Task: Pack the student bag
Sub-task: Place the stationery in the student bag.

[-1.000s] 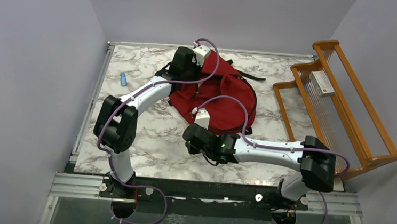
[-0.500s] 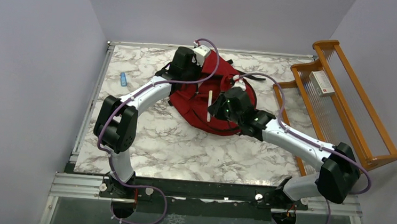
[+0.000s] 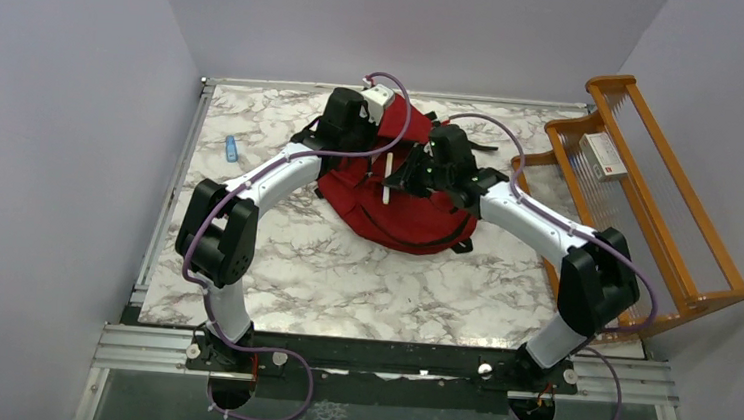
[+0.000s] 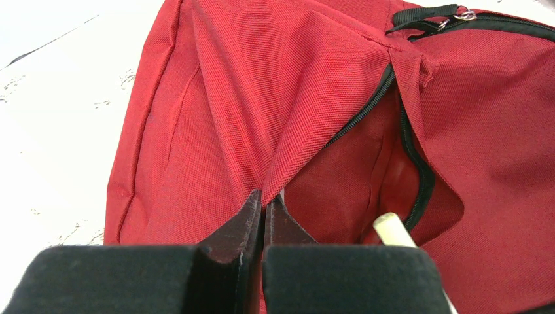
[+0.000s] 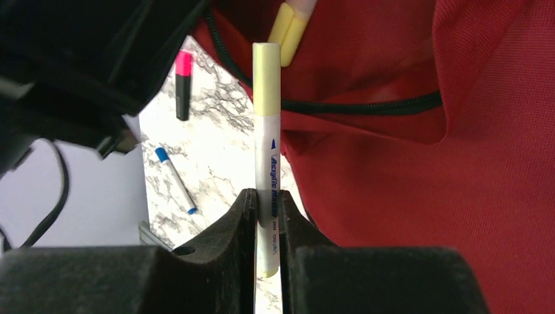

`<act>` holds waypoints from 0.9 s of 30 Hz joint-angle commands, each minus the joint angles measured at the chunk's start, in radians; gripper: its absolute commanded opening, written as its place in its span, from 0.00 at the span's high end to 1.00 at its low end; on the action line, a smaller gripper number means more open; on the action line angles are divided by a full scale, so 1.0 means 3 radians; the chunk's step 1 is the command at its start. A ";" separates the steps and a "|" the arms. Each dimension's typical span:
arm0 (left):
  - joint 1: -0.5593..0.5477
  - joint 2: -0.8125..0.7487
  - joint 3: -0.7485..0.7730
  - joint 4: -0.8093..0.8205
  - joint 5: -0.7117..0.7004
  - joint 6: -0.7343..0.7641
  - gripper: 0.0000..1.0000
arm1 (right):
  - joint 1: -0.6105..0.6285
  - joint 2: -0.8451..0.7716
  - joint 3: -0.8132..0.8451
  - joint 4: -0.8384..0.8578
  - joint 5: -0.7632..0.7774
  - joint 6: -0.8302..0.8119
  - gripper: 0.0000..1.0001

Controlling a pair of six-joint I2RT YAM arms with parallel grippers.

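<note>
The red student bag (image 3: 418, 209) lies at the back middle of the table, also in the left wrist view (image 4: 275, 98) and the right wrist view (image 5: 458, 163). My left gripper (image 4: 263, 199) is shut on a fold of the bag's fabric beside the black zipper (image 4: 366, 108), holding the pocket mouth open. My right gripper (image 5: 267, 203) is shut on a white marker with a pale yellow cap (image 5: 267, 118), also seen from above (image 3: 389, 176), its tip at the pocket opening. A yellow highlighter (image 5: 291, 23) lies inside the pocket.
A blue marker (image 3: 231, 148) lies on the marble table at the left, also in the right wrist view (image 5: 175, 180), near a pink-capped marker (image 5: 182, 82). A wooden rack (image 3: 640, 191) holding a white box (image 3: 604, 155) stands at the right.
My right arm has swung from the near middle of the table up to the bag, carrying the marker to the pocket opening. The left arm has not moved.
</note>
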 commanded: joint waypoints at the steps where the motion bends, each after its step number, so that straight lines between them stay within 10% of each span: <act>1: -0.0009 -0.0194 -0.0014 0.0035 0.0067 -0.0020 1.00 | -0.0108 0.0211 0.0147 -0.0113 -0.0511 0.0128 1.00; 27: -0.0030 -0.0231 -0.0047 0.0065 0.0051 0.0035 1.00 | -0.0455 0.1396 0.1212 0.0360 -0.0219 0.0473 0.99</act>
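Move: The right gripper holds the white-and-yellow pen. The open mouth of the student bag lies about 9 cm ahead of it, 1 cm left and some 6 cm below. The left gripper, pinching the raised flap, is about 11 cm ahead and 4 cm left at similar height; a yellow-ended stick inside the bag lies roughly 6 cm ahead, 5 cm left and 10 cm lower. From the left gripper, the mouth lies about 3 cm back, 3 cm right and 6 cm below. Carry the held pen forward about 10 cm into the bag's mouth and in under the raised flap: dip nearly 3 cm first, run forward with a slight rise, then sink again to end some 4 cm lower, tipping the right wrist roughly 10 degrees further down. Keep the right fingers shut on the pen, and hold the left gripper still, pinching the flap. ##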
